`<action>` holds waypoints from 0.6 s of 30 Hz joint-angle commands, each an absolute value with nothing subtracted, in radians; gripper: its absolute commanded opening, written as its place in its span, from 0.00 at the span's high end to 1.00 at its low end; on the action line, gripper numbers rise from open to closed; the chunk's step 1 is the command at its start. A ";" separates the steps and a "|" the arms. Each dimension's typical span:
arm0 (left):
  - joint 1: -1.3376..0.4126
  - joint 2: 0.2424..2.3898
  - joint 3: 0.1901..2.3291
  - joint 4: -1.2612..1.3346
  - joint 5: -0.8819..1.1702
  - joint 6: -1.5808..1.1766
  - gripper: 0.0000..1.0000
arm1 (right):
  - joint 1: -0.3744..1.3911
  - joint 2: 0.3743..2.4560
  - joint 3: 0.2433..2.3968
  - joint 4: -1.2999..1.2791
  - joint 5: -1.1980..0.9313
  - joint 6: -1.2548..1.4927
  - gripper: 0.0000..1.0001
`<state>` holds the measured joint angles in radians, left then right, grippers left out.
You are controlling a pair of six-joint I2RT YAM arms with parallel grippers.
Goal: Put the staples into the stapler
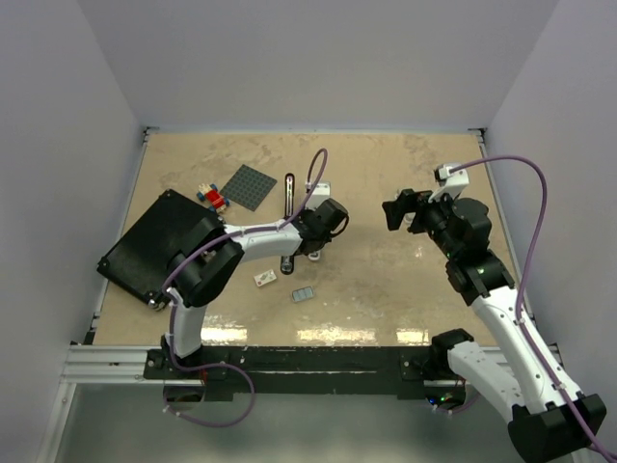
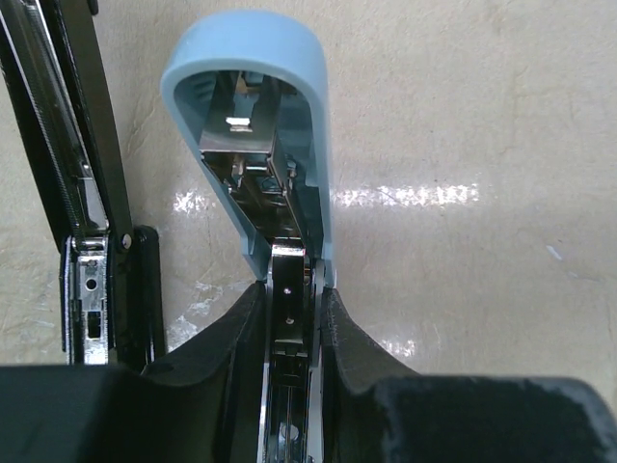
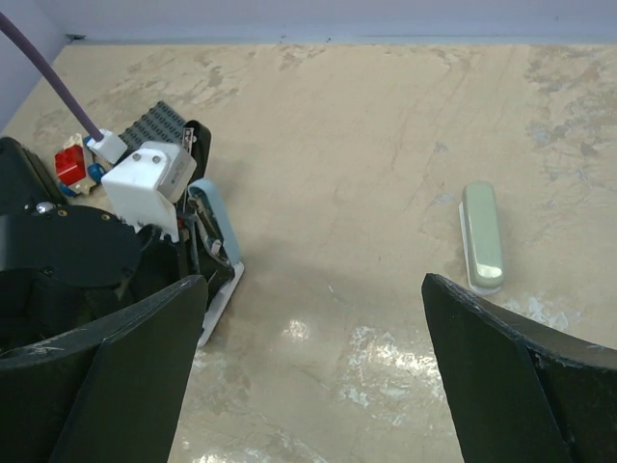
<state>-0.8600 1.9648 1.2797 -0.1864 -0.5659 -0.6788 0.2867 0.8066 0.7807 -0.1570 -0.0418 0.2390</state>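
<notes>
In the left wrist view a light-blue stapler [image 2: 253, 116] stands with its lid swung up. My left gripper [image 2: 291, 299] is shut on its metal staple rail, one finger on each side. The right wrist view shows the same stapler [image 3: 217, 227] under the left wrist. From above, the left gripper [image 1: 310, 247] covers most of it. The staples [image 1: 305, 293], a small pale grey-blue block, lie on the table just in front, untouched. My right gripper [image 1: 393, 210] hovers to the right of the stapler, wide open [image 3: 313, 289] with nothing between its fingers.
A black stapler [image 2: 92, 222] lies open right beside the blue one, its long arm [image 1: 289, 190] pointing away. A little white box [image 1: 265, 279] sits near the staples. A black board [image 1: 159, 241], a grey baseplate [image 1: 249, 186] and bricks [image 1: 210, 197] are far left. A pale green oblong [image 3: 482, 236] lies right.
</notes>
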 commanded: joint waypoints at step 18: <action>-0.894 1.872 1.273 -0.250 -0.654 -0.778 0.19 | 0.284 0.828 0.781 -0.155 -0.043 0.250 0.02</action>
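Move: The light blue stapler is pinched in the left fingers just behind its hinge, lid raised ahead, its middle about 3 cm back and 1 cm below that hand. The opened black stapler lies 8 cm left and 1 cm back; the grey staple pack 21 cm back and 3 cm left, the white box 17 cm back and 13 cm left. From the right hand the blue stapler is some 19 cm left, 4 cm ahead, 25 cm below. The light blue stapler, still pinched at first, is lowered about 1 cm by the left hand onto the table, to the right of the black stapler. The left fingers then spread from a quarter to about three-quarters open and let go of its base, the hand staying low around it and barely drifting back. ##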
